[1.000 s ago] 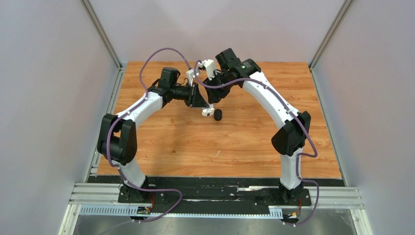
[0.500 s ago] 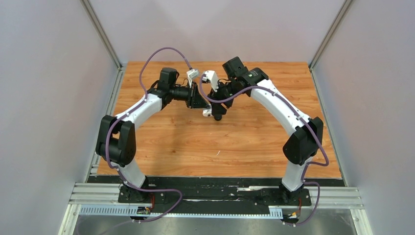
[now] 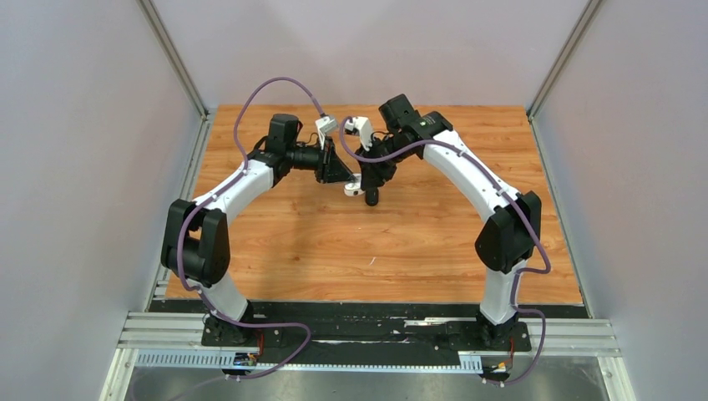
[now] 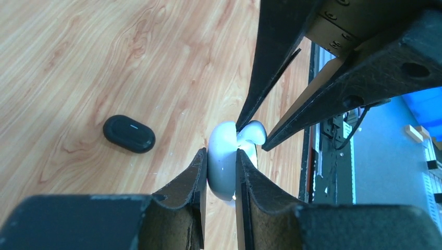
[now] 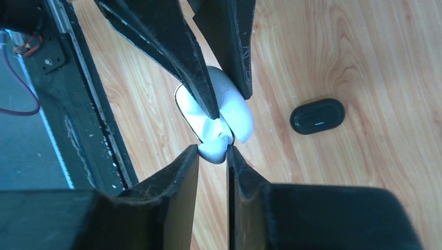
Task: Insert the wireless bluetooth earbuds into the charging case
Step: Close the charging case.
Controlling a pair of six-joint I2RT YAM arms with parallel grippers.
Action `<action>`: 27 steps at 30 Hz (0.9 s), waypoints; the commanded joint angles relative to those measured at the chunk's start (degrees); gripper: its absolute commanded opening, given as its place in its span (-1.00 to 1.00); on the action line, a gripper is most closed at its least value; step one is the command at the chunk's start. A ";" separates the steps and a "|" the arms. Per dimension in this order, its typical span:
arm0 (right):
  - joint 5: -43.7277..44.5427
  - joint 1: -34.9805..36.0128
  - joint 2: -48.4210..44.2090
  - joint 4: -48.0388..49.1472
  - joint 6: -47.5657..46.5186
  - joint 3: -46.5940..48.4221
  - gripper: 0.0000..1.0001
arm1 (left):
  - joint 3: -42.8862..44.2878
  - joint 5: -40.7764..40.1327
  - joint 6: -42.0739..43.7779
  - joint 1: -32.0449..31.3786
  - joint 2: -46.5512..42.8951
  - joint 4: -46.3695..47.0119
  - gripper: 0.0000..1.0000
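My left gripper (image 4: 221, 156) is shut on a white charging case (image 4: 224, 174), held above the wooden table (image 3: 417, 234). In the right wrist view the case (image 5: 237, 114) looks open, an oval part (image 5: 186, 104) showing behind it. My right gripper (image 5: 213, 152) is shut on a white earbud (image 5: 212, 147), pinched at its fingertips right against the case. Seen from the left wrist, that earbud (image 4: 254, 133) sits on the case's top edge between the right fingers (image 4: 271, 78). From above, both grippers meet at the white case (image 3: 354, 189).
A black oval case (image 4: 129, 134), closed, lies flat on the table just beside the grippers; it also shows as a black case (image 5: 317, 116) in the right wrist view. The table's near edge is a black metal rail (image 5: 78, 104). Grey walls enclose the table.
My right gripper has come down and in toward the left gripper's white case, closing on the way. The left gripper has kept its hold, shifting slightly.
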 commanded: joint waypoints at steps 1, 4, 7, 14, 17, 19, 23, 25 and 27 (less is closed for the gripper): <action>-5.52 -1.79 1.68 2.58 5.30 2.84 -0.43 | 0.68 3.82 4.10 -0.57 -2.95 -0.78 -1.00; -8.32 -3.06 2.31 2.33 6.74 3.24 -0.12 | 0.64 3.50 5.07 -0.57 -2.64 -1.29 -1.00; -12.89 -4.30 2.03 0.45 3.19 4.37 0.00 | 0.48 3.23 4.98 -0.57 -2.52 -1.50 -1.00; -19.43 -8.05 -1.07 -2.88 -8.79 1.96 0.10 | 0.50 4.39 3.43 -0.56 -2.33 0.27 -1.00; -19.91 -8.12 -1.71 -2.86 -11.43 0.88 0.10 | 0.89 4.83 2.03 -0.56 -1.92 0.64 -1.00; -19.81 -8.01 -1.46 -2.78 -12.32 1.23 0.09 | 1.11 5.28 1.65 -0.57 -1.75 0.74 -1.00; -19.56 -7.80 -0.74 -2.86 -14.35 2.82 0.09 | 1.60 6.12 1.41 -0.50 -1.66 0.53 -1.00; -19.20 -7.13 -1.02 -3.08 -16.87 2.84 0.10 | 1.93 6.47 1.37 -0.48 -1.45 0.15 -1.00; -18.44 -5.96 -1.75 -3.14 -19.88 1.92 0.10 | 2.20 7.00 1.28 -0.49 -1.24 -0.06 -1.00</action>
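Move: The right fingertips are closed around the earbud that sticks out of the open white charging case, whose middle lies about 2 cm to the left of that hand and 1 cm ahead. From the left hand, which holds the case, this earbud is roughly 2 cm to the right and 1 cm back. The black case lies on the table some 8 cm ahead of the right hand, 2 cm to its right and about 15 cm below. The right hand opens its fingers from nearly shut to about half wide, letting go of the earbud, then backs off to the right and up by about 2 cm each way, easing slightly forward too, while the fingertips tilt up some 10 degrees and the hand turns a little counter-clockwise. The left hand keeps its pinch on the charging case and draws it slowly back about 1.5 cm, clear of the open right fingers. ##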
